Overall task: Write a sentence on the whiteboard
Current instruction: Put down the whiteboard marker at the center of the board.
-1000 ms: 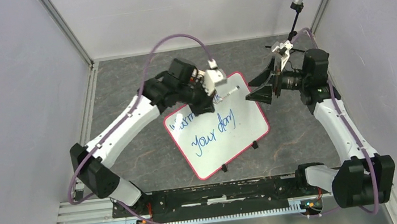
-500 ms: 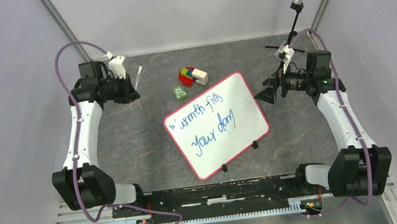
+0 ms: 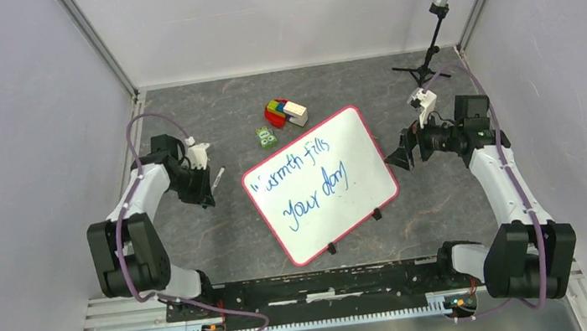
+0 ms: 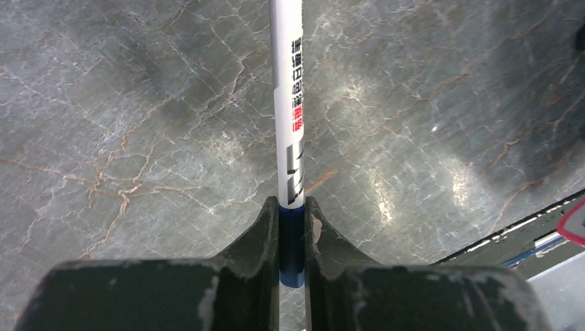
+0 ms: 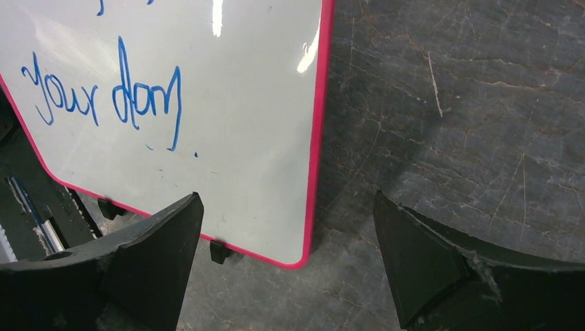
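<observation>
The whiteboard [image 3: 359, 145], white with a pink-red rim, lies tilted in the middle of the table. The sentence [image 3: 302, 183] stands on it in blue, in two slanted lines. My left gripper [image 3: 207, 189] is left of the board, low over the table, shut on a white marker [image 3: 216, 176]. In the left wrist view the marker [image 4: 287, 103] points away from the jaws and its blue end sits between my fingers [image 4: 262, 227]. My right gripper [image 3: 401, 155] hangs open just off the board's right corner. In its wrist view the whiteboard [image 5: 255, 89] and the words "your day" [image 5: 103, 103] show.
Coloured toy blocks [image 3: 285, 112] and a small green item [image 3: 267, 137] lie behind the board. A black stand [image 3: 429, 60] rises at the back right. Grey walls close in both sides. A black rail [image 3: 313, 285] runs along the near edge.
My left arm swung from over the board's top edge out to the far left, then came down nearer, still holding the marker. The blocks came into view. My right gripper drew back slightly.
</observation>
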Action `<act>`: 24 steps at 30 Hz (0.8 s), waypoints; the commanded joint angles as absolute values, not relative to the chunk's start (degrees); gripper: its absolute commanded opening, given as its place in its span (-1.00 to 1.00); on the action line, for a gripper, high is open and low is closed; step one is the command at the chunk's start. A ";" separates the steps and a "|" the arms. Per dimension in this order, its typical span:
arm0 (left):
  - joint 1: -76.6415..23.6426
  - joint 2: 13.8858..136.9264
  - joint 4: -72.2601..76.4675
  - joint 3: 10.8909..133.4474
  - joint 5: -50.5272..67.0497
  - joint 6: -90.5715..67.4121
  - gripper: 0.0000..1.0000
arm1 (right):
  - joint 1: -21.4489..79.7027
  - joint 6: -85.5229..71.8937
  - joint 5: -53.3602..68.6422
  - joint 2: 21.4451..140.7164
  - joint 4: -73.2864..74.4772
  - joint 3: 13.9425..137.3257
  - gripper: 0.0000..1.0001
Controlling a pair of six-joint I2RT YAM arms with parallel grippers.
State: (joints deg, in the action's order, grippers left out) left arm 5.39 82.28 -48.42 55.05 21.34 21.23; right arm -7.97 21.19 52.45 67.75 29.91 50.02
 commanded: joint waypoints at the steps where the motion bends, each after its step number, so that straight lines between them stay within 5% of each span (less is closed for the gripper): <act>1: 5.28 86.18 -43.85 54.34 19.10 24.56 -0.64 | -8.30 23.85 50.63 66.05 30.11 49.07 0.96; 24: 3.00 87.38 -43.82 52.89 17.70 24.06 0.00 | -10.09 29.60 49.48 67.65 35.05 49.27 0.96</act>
State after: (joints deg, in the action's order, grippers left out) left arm 3.33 90.89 -42.35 51.20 16.58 22.28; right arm -9.47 27.11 49.56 67.35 32.86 47.40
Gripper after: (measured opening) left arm 0.459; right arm 0.979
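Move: The left hand grips the marker by its blue cap; the bare patch of tabletop where it will go is straight below, about 6 cm down. The whiteboard's centre lies roughly 32 cm to the right and 4 cm farther out, the green blocks 18 cm right and 21 cm out, the coloured blocks 25 cm right and 27 cm out. From the right hand that patch is about 58 cm left, 2 cm back and 16 cm down. The left hand lets go of the marker on the bare table to the left of the whiteboard: it goes down about 5 cm, quickly at first and then easing off, tilting a little more steeply downward. Its fingers start to part on the way down and open to a bit under half. The empty, open right hand sinks some 3 cm beside the board's right edge, drifting right. ##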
